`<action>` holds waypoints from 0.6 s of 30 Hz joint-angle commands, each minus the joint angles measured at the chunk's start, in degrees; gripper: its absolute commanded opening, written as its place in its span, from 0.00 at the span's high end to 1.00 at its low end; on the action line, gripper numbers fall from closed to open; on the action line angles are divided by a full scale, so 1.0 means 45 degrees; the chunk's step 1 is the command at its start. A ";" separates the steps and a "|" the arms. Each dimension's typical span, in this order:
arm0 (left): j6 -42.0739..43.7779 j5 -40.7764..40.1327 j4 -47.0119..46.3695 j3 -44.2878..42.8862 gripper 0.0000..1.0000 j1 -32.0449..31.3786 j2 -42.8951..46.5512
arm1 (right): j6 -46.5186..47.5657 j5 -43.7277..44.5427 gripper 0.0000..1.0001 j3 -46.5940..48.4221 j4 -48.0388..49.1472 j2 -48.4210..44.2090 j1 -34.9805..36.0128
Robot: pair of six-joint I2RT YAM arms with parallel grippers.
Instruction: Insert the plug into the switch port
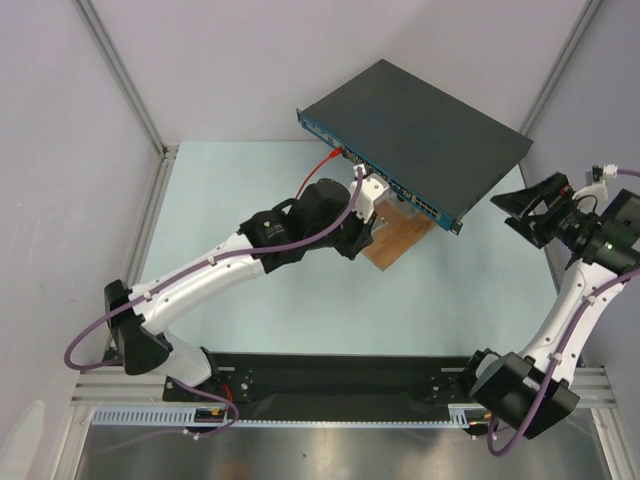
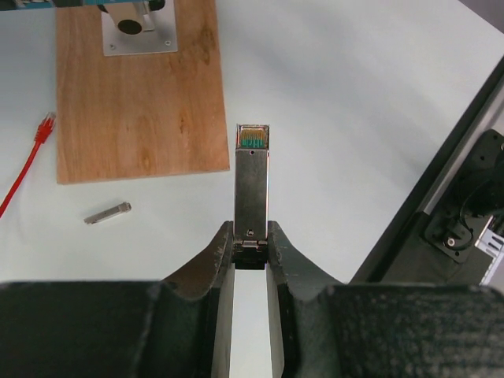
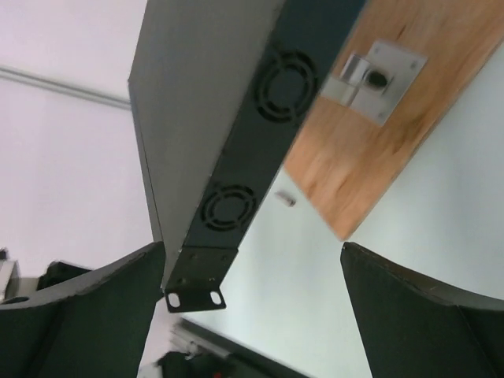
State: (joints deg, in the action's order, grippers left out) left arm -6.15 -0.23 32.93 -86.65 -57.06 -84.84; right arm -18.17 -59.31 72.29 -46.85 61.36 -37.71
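The switch is a flat dark-grey box raised over a wooden board. Its blue front face carries a row of small ports. My left gripper sits just below that face, shut on the plug. The plug is a slim metal module whose green-and-gold contact end points away from the fingers, over bare table to the right of the board. My right gripper hangs open at the switch's right end. In the right wrist view the switch's fan side and mounting ear lie between and ahead of its fingers.
A red cable with a clear connector lies left of the wooden board. A small loose metal piece lies near the board's front edge. A metal bracket is screwed to the board. Frame posts and walls close in the table.
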 commanded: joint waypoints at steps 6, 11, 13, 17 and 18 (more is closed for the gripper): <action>-0.0508 -0.0904 -0.0384 -0.1484 1.00 0.0219 -0.1049 | -0.5860 -0.2252 0.00 -0.3075 0.8259 -0.0395 0.0781; -0.0547 -0.1238 -0.0403 -0.2012 1.00 0.0219 -0.1498 | -0.5882 -0.1470 0.00 -0.3252 0.8807 0.0133 0.2128; -0.0586 -0.1238 -0.0383 -0.2267 1.00 0.0277 -0.1713 | -0.5922 -0.1216 0.00 -0.3349 0.9024 0.0230 0.2442; -0.0585 -0.1238 -0.0247 -0.2774 1.00 0.0413 -0.2181 | -0.5883 -0.0787 0.05 -0.3525 0.9259 0.0309 0.3145; -0.0644 -0.1219 -0.0189 -0.2969 1.00 0.0472 -0.2260 | -0.5922 -0.0766 0.07 -0.3545 0.9278 0.0309 0.3224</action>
State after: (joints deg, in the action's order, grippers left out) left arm -7.57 -4.62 32.45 -96.09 -55.81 -94.15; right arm -43.29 -63.88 56.62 -9.98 62.63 -24.88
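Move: The metal plug is already in the left fingers; the switch's port row it goes for is about 10 cm ahead of that hand, some 9 cm to its right and a little higher. On the table about 24 cm below, a loose module sits 18 cm ahead and 5 cm left, the wooden board 22 cm ahead and 8 cm right. The open right hand has the switch's front right corner roughly 10 cm to its left, level otherwise, and the port row 8 cm ahead and 17 cm left. Forward and to its right by about 5 cm, almost level, the left hand carries the plug towards the port row, swinging some 5 degrees counter-clockwise to square up with the switch's front, grip kept. The right hand, fingers wide, dips 2 to 3 cm, partly rises again and moves left and forward some 6 cm, rolling and turning counter-clockwise, to bring its fingers about the switch's right end; contact there can't be seen. ##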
